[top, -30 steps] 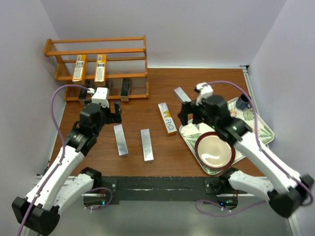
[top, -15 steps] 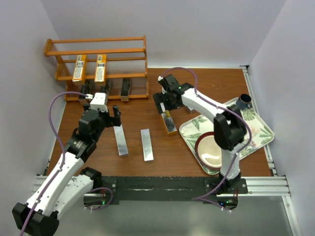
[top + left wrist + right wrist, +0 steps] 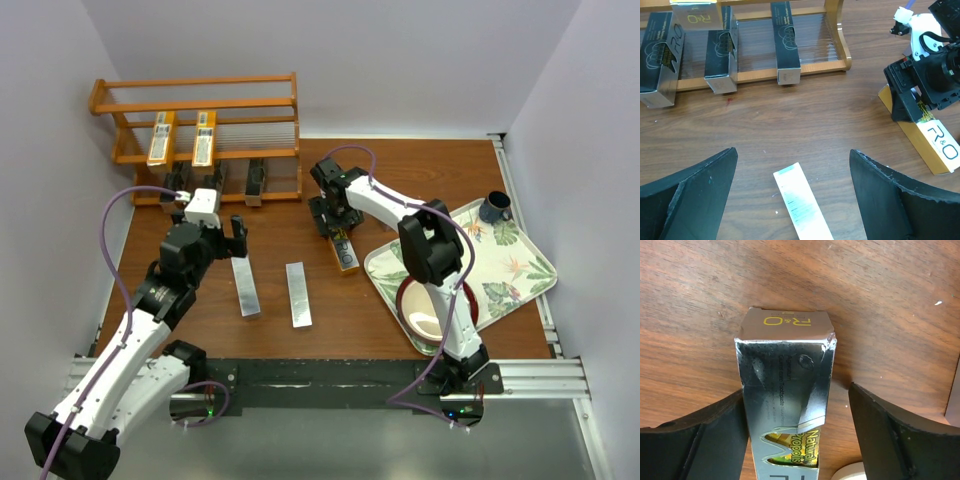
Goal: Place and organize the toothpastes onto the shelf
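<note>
The shelf (image 3: pixel 195 100) stands at the back left. Two orange toothpastes (image 3: pixel 160 138) (image 3: pixel 204 138) lie on its middle tier, and black ones (image 3: pixel 785 42) (image 3: pixel 720 60) (image 3: pixel 662 60) on the lowest tier. Two silver cartons (image 3: pixel 245 285) (image 3: pixel 298 294) lie on the table. My left gripper (image 3: pixel 228 232) hovers open over the far end of one silver carton (image 3: pixel 802 202). My right gripper (image 3: pixel 796 391) straddles the far end of the gold-and-white carton (image 3: pixel 785 370) (image 3: pixel 344 250). Its left finger touches the carton; a gap remains on the right.
A leaf-patterned tray (image 3: pixel 515 270) sits at the right with a red-rimmed bowl (image 3: pixel 430 305) and a dark cup (image 3: pixel 492 208) on it. The gold carton lies just left of the tray. Purple walls close in the table on both sides.
My right arm swung from above the tray leftward and down over the gold-and-white carton, and its jaws have narrowed around it. The left arm shifted only slightly.
</note>
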### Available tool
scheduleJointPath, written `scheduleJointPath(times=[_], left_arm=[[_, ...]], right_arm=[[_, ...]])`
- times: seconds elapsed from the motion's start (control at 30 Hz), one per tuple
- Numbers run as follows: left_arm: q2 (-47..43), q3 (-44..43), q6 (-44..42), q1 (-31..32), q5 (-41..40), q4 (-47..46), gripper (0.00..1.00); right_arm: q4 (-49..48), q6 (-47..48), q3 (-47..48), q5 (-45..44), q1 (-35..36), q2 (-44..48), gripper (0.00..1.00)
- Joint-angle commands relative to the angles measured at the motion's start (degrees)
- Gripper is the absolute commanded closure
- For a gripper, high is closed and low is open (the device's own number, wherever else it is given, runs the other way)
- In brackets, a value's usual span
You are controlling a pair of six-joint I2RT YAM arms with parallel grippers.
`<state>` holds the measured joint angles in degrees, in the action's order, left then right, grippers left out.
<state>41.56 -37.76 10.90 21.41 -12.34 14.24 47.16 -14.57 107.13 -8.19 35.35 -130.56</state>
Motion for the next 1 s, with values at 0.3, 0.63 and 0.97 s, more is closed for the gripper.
scheduleJointPath(times=[0.3,0.63,0.97], left_arm=[[0.54,0.05,-0.96,-0.14,2.14,-2.55,0.0],[0.89,0.05,-0.79,-0.14,4.16,-2.46,0.0],[-0.52,0.93,6.23,-0.14,18.21,-6.94,0.0]], right_arm=[[1.36,0.07,1.76,-2.18,1.65,-1.71,0.35],[-2.59,-1.34,-2.09,1.14,1.82,2.58,0.58],[-19.98,-7.13,-18.15,9.49,0.34,20.68,0.65]])
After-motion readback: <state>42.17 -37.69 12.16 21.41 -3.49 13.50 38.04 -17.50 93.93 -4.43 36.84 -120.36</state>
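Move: The orange-sided toothpaste lies between the right hand's open fingers, gripped-to-be near its far end: its middle is about 4 cm back and 2 cm right of this hand, at about its height. A silver box lies some 6 cm ahead and 9 cm to the right; another, the middle silver box, about 18 cm back and 8 cm left. From the left hand the orange-sided toothpaste is roughly 8 cm ahead, 23 cm right and 20 cm below. Close the right fingers on the sides of the orange-sided toothpaste near its far end, easing about 1 cm left as they shut. Once it is pinched, draw it back some 2.5 cm and up 2 cm off the table, letting the hand's left side tip up a little. Late on, swing the open, empty left gripper nearly 3 cm right, turning it clockwise. ##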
